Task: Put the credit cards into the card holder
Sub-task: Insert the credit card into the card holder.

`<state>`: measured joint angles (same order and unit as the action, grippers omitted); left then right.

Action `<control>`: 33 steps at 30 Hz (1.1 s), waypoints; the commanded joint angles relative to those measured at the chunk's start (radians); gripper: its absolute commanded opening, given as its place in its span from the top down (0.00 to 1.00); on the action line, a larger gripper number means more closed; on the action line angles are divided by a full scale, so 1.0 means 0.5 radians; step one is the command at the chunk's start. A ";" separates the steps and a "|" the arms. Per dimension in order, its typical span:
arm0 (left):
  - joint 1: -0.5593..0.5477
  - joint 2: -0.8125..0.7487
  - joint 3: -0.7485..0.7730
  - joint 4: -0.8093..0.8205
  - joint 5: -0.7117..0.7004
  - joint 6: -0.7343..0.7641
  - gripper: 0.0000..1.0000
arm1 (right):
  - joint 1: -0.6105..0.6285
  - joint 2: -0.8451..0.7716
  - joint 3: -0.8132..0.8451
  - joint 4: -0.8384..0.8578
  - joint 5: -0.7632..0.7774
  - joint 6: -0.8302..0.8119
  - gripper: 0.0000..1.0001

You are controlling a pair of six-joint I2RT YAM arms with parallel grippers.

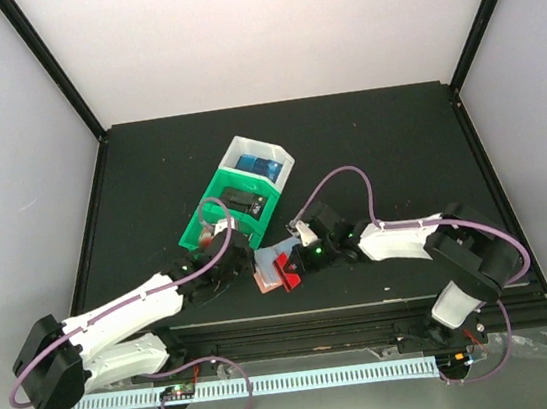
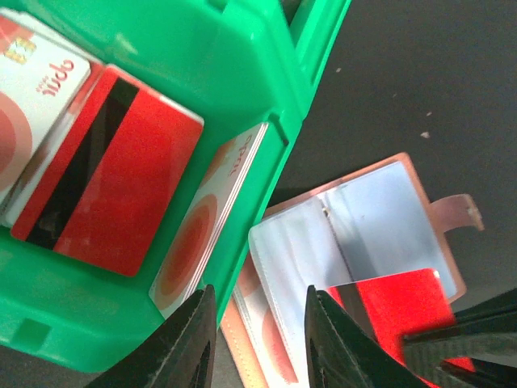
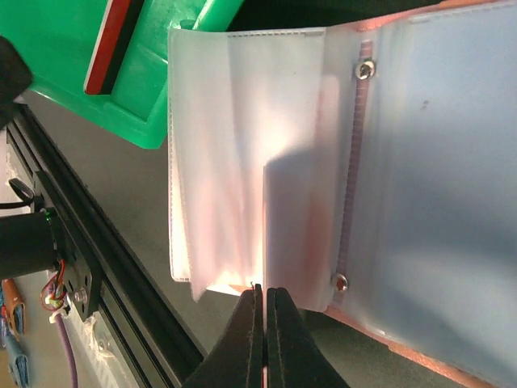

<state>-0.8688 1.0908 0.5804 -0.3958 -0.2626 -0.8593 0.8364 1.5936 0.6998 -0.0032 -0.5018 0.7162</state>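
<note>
The card holder (image 1: 265, 269) lies open on the dark table in front of the green bin, its clear sleeves (image 2: 355, 226) facing up. My right gripper (image 3: 265, 289) is shut on a red credit card (image 2: 396, 307), seen edge-on over the sleeves (image 3: 218, 162) in the right wrist view. Its black fingers (image 2: 460, 339) pinch the card's near edge. More credit cards (image 2: 113, 186) lie in the green bin (image 2: 266, 65). My left gripper (image 2: 260, 293) hangs open over the holder's left edge beside the bin wall, with nothing between its fingers.
A white bin (image 1: 283, 163) with blue items stands behind the green bin (image 1: 214, 197). One card (image 2: 202, 234) leans against the green bin's inner wall. The table's black front rail (image 3: 97, 267) runs close to the holder.
</note>
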 commanded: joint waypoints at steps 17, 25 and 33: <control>0.213 0.198 -0.174 0.318 0.540 0.190 0.59 | 0.007 -0.417 0.114 -0.512 0.662 -0.087 0.99; 0.351 0.257 -0.151 0.234 0.348 0.219 0.44 | 0.006 -0.388 0.112 -0.484 0.635 -0.095 0.99; 0.500 0.223 -0.121 0.370 0.545 0.367 0.41 | 0.002 -0.254 0.118 -0.284 0.481 -0.132 0.99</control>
<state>-0.6369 1.2133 0.5003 -0.2546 -0.0471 -0.7246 0.8402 1.4227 0.7532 -0.2295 -0.2054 0.6762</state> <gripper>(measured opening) 0.590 0.019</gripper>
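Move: The open card holder's middle lies about 8 cm right of the empty left hand, 3 cm back and 8 cm below. The tray's red-card bin is some 6 cm ahead of the left hand, 5 cm left and 6 cm lower; its dark-card bin is about 13 cm ahead and 1 cm right. From the right hand, which holds the red card, the holder's middle is about 3 cm left, level fore-and-aft, 4 cm down. Left hand sinks some 5 cm, opening, then shoves the tray left; right lifts its card forward and right. ##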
